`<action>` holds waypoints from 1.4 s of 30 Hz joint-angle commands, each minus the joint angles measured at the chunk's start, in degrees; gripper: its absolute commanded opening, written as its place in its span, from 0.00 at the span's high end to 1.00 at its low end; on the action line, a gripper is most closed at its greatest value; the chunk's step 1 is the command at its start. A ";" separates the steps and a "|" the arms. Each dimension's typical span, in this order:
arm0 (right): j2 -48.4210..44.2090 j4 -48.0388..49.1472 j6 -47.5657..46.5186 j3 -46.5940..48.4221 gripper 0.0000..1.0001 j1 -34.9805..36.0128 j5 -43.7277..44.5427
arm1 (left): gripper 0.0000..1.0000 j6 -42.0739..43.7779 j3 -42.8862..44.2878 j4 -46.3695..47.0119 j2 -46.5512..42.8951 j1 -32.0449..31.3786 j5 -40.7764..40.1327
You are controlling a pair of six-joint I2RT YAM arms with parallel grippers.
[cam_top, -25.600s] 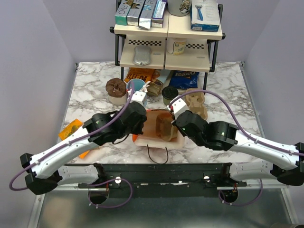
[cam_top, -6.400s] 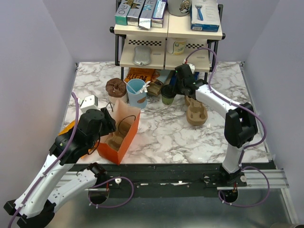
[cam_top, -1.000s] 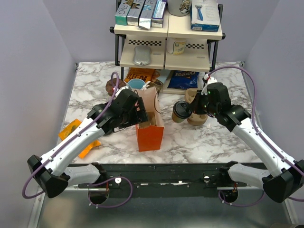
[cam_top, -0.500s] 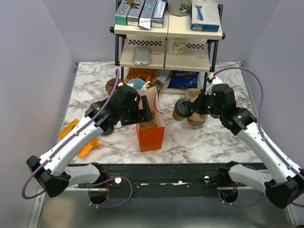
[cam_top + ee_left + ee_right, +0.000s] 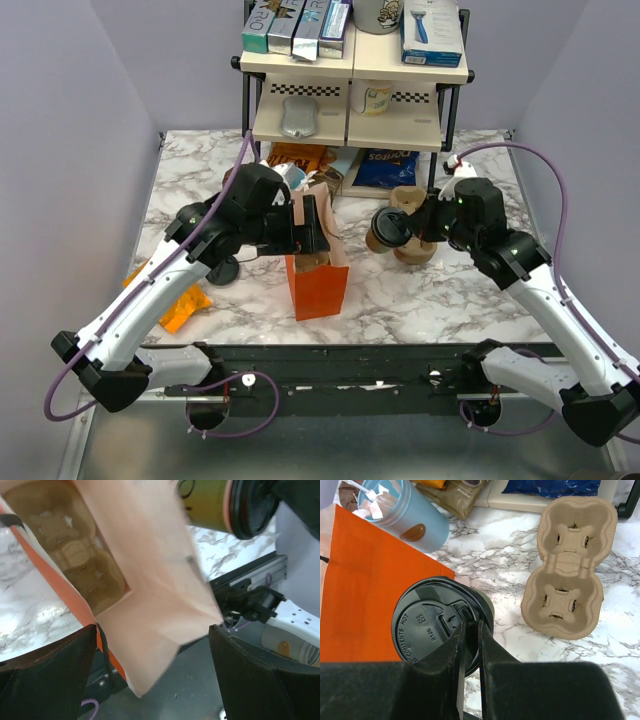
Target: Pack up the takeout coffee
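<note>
The takeout coffee (image 5: 385,229), olive-green with a black lid (image 5: 432,625), hangs tilted in the air just right of the orange paper bag (image 5: 316,275). My right gripper (image 5: 402,228) is shut on it, its fingertips (image 5: 469,630) pinching the lid's rim. My left gripper (image 5: 307,224) stands open at the bag's mouth, with the bag's pale inner wall (image 5: 150,580) between its fingers (image 5: 45,675). A pulp carrier (image 5: 70,555) lies at the bottom of the bag. In the left wrist view the cup (image 5: 210,502) shows just beyond the bag's rim.
A second brown pulp carrier (image 5: 414,238) lies on the marble table (image 5: 440,300) under my right arm. The light blue cup (image 5: 407,512) stands behind the bag. An orange packet (image 5: 170,300) lies at the left. The shelf rack (image 5: 355,110) with snack bags under it stands at the back.
My left gripper has opened at the bag's mouth. The right arm has drawn the coffee slightly up and to the right. The bag stands where it was.
</note>
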 commanded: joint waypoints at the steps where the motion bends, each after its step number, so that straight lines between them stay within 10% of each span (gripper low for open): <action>1: -1.62 -2.25 -0.85 3.19 0.99 0.14 0.44 | 0.01 3.26 6.80 -2.51 -0.88 0.36 2.96; 12: -2.67 -3.48 -1.20 3.20 0.99 0.14 0.62 | 0.01 14.58 17.80 -3.75 -4.66 0.36 -3.19; 20: -2.23 -3.04 -2.35 3.02 0.99 0.14 -0.87 | 0.01 28.28 16.93 5.65 -1.33 2.82 -23.39; 27: -1.97 -2.51 -4.11 2.23 0.99 0.14 -1.84 | 0.01 44.08 21.14 10.66 14.04 14.94 3.13; 42: -3.38 -4.54 -3.93 1.53 0.99 0.14 0.88 | 0.01 57.57 18.78 6.27 21.54 20.93 24.05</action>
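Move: Ahead of the open left hand lies the far rim of the takeout bag, about 13 cm forward, 3 cm left and some 3 cm lower. The coffee cup in the right hand is roughly 13 cm to its right, 2 cm ahead and 6 cm down; the blue bucket stands about 22 cm forward, 7 cm left and 18 cm below. From the right hand the same far rim is about 19 cm left, 6 cm ahead and 1 cm below. Lifting about 13 cm clear of the bag's near part, the left hand then swings forward over the opening and sinks roughly 12 cm towards the far-left rim, easing back slightly at the end, about 17 cm forward of its start. It rolls some 40 degrees, clockwise as seen from the wrist, fingers staying wide open. The right hand keeps its grip on the coffee cup, rising barely 1.5 cm. ##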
